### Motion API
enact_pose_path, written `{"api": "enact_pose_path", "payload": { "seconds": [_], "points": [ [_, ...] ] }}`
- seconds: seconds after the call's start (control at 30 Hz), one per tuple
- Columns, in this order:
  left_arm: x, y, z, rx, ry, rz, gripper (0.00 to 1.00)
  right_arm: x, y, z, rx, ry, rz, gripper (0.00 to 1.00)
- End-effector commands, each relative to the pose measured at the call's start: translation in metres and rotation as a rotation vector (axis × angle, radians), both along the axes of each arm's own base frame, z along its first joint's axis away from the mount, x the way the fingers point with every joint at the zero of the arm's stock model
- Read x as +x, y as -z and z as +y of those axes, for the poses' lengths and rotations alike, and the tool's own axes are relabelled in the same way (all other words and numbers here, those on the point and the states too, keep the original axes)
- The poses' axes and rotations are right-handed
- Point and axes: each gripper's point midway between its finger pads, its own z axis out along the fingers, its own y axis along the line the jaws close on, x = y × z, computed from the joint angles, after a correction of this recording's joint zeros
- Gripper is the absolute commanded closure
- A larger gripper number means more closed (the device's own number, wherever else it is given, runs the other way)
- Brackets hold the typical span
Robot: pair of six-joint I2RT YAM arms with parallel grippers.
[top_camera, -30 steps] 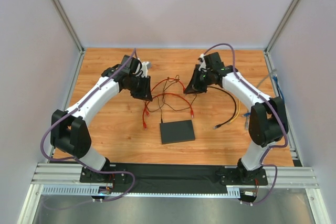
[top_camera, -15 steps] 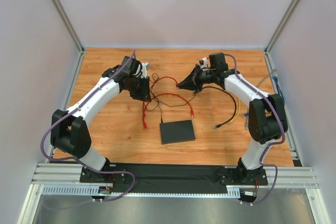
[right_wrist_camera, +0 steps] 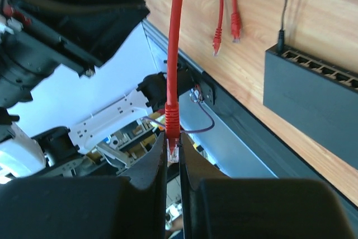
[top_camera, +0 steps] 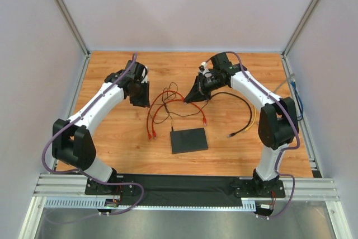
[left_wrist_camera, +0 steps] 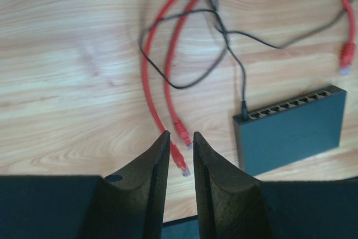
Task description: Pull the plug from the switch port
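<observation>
The switch (top_camera: 188, 140) is a flat black box lying on the wooden table, with its row of ports (left_wrist_camera: 291, 106) along the far edge. My right gripper (top_camera: 188, 98) hangs above the table behind it, shut on the clear plug (right_wrist_camera: 173, 150) of a red cable (right_wrist_camera: 174, 43), which is clear of the switch (right_wrist_camera: 313, 93). A thin black lead (left_wrist_camera: 244, 107) sits in the switch's end socket. My left gripper (top_camera: 140, 100) is open with nothing between its fingers (left_wrist_camera: 180, 134); two loose red plugs (left_wrist_camera: 182, 132) lie on the wood below it.
Red and black cables loop across the table between the arms (top_camera: 168, 102). Another red plug (top_camera: 204, 120) lies just behind the right end of the switch's far edge. A black cable end (top_camera: 230, 135) and a yellow cable (top_camera: 254, 117) lie at the right, with blue cables (top_camera: 295, 90) by the right wall.
My right gripper has swung left and turned with the red plug in it. The left gripper has drawn back to the left, and the red cable loops have shifted left.
</observation>
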Motion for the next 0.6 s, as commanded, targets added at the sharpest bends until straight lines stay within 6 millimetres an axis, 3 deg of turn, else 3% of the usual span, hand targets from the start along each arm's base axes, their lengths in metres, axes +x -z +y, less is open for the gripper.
{"api": "enact_pose_path", "payload": {
  "seconds": [0.0, 0.1, 0.17, 0.37, 0.57],
  "points": [
    [0.006, -0.019, 0.028, 0.067, -0.127, -0.052, 0.69, -0.012, -0.025, 0.008, 0.067, -0.071, -0.025, 1.00],
    [0.007, -0.020, 0.034, 0.068, -0.147, -0.050, 0.70, -0.012, -0.024, 0.014, 0.082, -0.089, -0.030, 1.00],
    [0.007, -0.021, 0.037, 0.076, -0.158, -0.057, 0.70, -0.007, -0.036, 0.021, 0.097, -0.106, -0.113, 1.00],
    [0.004, -0.022, 0.045, 0.102, -0.193, -0.071, 0.70, 0.033, -0.068, 0.048, 0.160, -0.010, -0.345, 1.00],
    [-0.004, -0.015, 0.059, 0.160, -0.247, -0.051, 0.70, 0.085, -0.131, 0.063, 0.311, 0.204, -0.509, 1.00]
  ]
}}
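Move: The red cable's loose plug, trailing from the end pinched in the right hand, lies about 8 cm back, 17 cm left and 17 cm below that hand. The black cable tangle sits roughly 9 cm ahead and 9 cm left of the hand, the switch about 10 cm back and straight in line; the second red cable's near plug is 7 cm back, 15 cm left. From the left hand the loose plug is 8 cm back, 2 cm right, 12 cm below. The already freed red cable is drawn forward over the second red cable and black tangle, its plug still pinched in the right fingers. That hand first eases back a centimetre, then sweeps up, left and forward, about 6 cm each way, rolling some 20 degrees. The empty left hand draws about 5 cm left, turning slightly counter-clockwise, fingers unchanged. ##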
